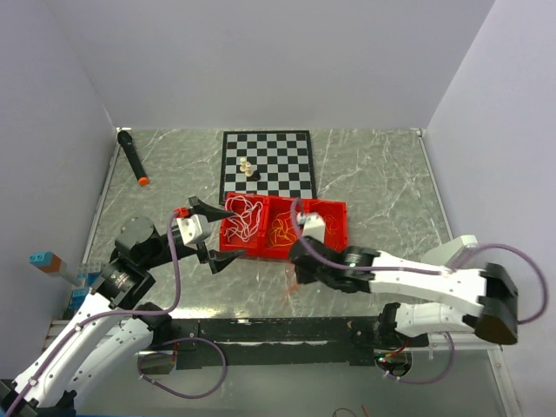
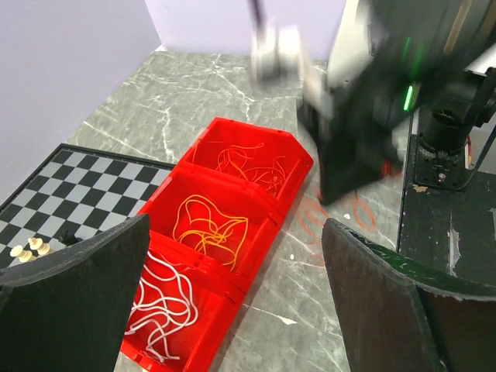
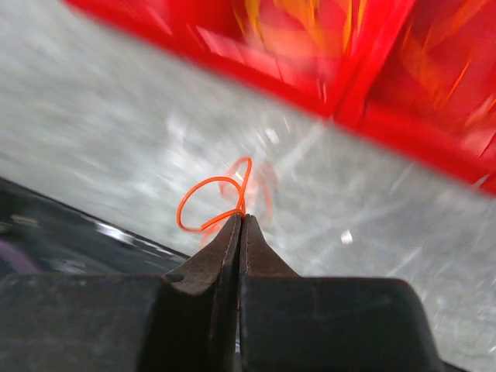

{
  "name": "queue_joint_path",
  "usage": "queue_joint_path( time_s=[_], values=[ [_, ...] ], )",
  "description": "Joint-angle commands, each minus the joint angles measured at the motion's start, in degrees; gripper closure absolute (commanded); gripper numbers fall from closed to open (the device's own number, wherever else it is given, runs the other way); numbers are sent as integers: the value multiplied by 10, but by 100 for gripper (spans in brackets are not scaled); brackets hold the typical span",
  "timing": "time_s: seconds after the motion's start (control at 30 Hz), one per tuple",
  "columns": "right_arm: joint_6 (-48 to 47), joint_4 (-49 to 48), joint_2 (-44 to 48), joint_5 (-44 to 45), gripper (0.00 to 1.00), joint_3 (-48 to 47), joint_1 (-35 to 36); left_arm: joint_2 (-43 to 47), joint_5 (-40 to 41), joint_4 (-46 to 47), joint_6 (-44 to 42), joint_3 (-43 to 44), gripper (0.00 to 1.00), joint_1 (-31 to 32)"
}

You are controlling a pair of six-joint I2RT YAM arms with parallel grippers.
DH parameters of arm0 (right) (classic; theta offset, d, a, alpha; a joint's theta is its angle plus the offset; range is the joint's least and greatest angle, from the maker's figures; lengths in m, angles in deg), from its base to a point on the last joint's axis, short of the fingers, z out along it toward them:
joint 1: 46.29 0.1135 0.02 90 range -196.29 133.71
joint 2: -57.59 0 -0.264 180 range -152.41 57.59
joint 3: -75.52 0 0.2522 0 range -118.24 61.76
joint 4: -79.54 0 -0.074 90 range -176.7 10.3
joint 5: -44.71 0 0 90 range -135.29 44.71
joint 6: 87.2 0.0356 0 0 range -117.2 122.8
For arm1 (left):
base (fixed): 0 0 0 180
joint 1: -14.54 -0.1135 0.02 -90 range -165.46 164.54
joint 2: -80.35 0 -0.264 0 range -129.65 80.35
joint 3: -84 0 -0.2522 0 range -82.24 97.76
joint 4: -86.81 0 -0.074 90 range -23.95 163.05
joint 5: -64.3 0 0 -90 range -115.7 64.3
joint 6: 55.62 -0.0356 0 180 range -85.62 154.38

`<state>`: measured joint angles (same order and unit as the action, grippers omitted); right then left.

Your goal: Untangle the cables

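A red three-compartment bin (image 1: 262, 253) sits mid-table. Its left compartment holds white cables (image 1: 246, 217), the middle one yellow-orange cables (image 1: 281, 233), and the right one red-orange cables (image 2: 248, 163). One red-orange cable (image 3: 203, 203) hangs in loops over the table in front of the bin (image 1: 291, 287). My right gripper (image 3: 241, 217) is shut on that cable at its fingertips, low over the table just before the bin (image 1: 294, 271). Left of the bin my left gripper (image 1: 211, 233) hangs open, empty, its view looking over the bin's near edge (image 2: 235, 232).
A chessboard (image 1: 268, 163) with a few small pieces (image 1: 248, 169) lies behind the bin. A black marker with an orange tip (image 1: 132, 156) rests at the far left. Coloured blocks (image 1: 48, 261) sit at the left edge. A black rail (image 1: 278, 330) runs along the near edge.
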<state>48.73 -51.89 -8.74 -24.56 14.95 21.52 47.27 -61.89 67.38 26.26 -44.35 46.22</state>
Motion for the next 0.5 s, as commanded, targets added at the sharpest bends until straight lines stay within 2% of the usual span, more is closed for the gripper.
queue_joint_path(
  time_s=[0.0,0.2,0.33,0.47],
  values=[
    [-58,76,76,84,100,-85,-35,6,-2,3,1,18,3,-4],
    [-159,32,125,32,100,-96,-180,13,0,1,2,18,3,-5],
    [-206,11,93,10,100,-110,-251,16,-1,0,1,17,3,-6],
    [-224,-11,50,-5,100,-114,-290,18,1,0,1,18,4,-7]
  ],
)
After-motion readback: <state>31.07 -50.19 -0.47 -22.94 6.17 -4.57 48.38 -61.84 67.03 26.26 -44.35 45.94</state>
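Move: The right hand already holds a red-orange cable in shut fingers, with the box's right-hand compartment, where thin orange strands lie, about 13 cm ahead, 9 cm to its right and 8 cm lower. The yellow-cable compartment lies some 14 cm ahead and 3 cm left of the right hand, the white-cable one roughly 17 cm ahead and 14 cm left. From the idle left hand, the right-hand compartment is about 11 cm ahead, 21 cm right and 25 cm below. Keeping the red-orange cable pinched in its closed tips, the right hand swings it up and forward from the open table in front of the box, then on forward and to the right, high over the right-hand compartment's near side. It goes about 11 cm forward, 9 cm right and 9 cm up in all, sinking slightly at the last, while the wrist tips the fingers up some 15 degrees and turns about as much clockwise. ##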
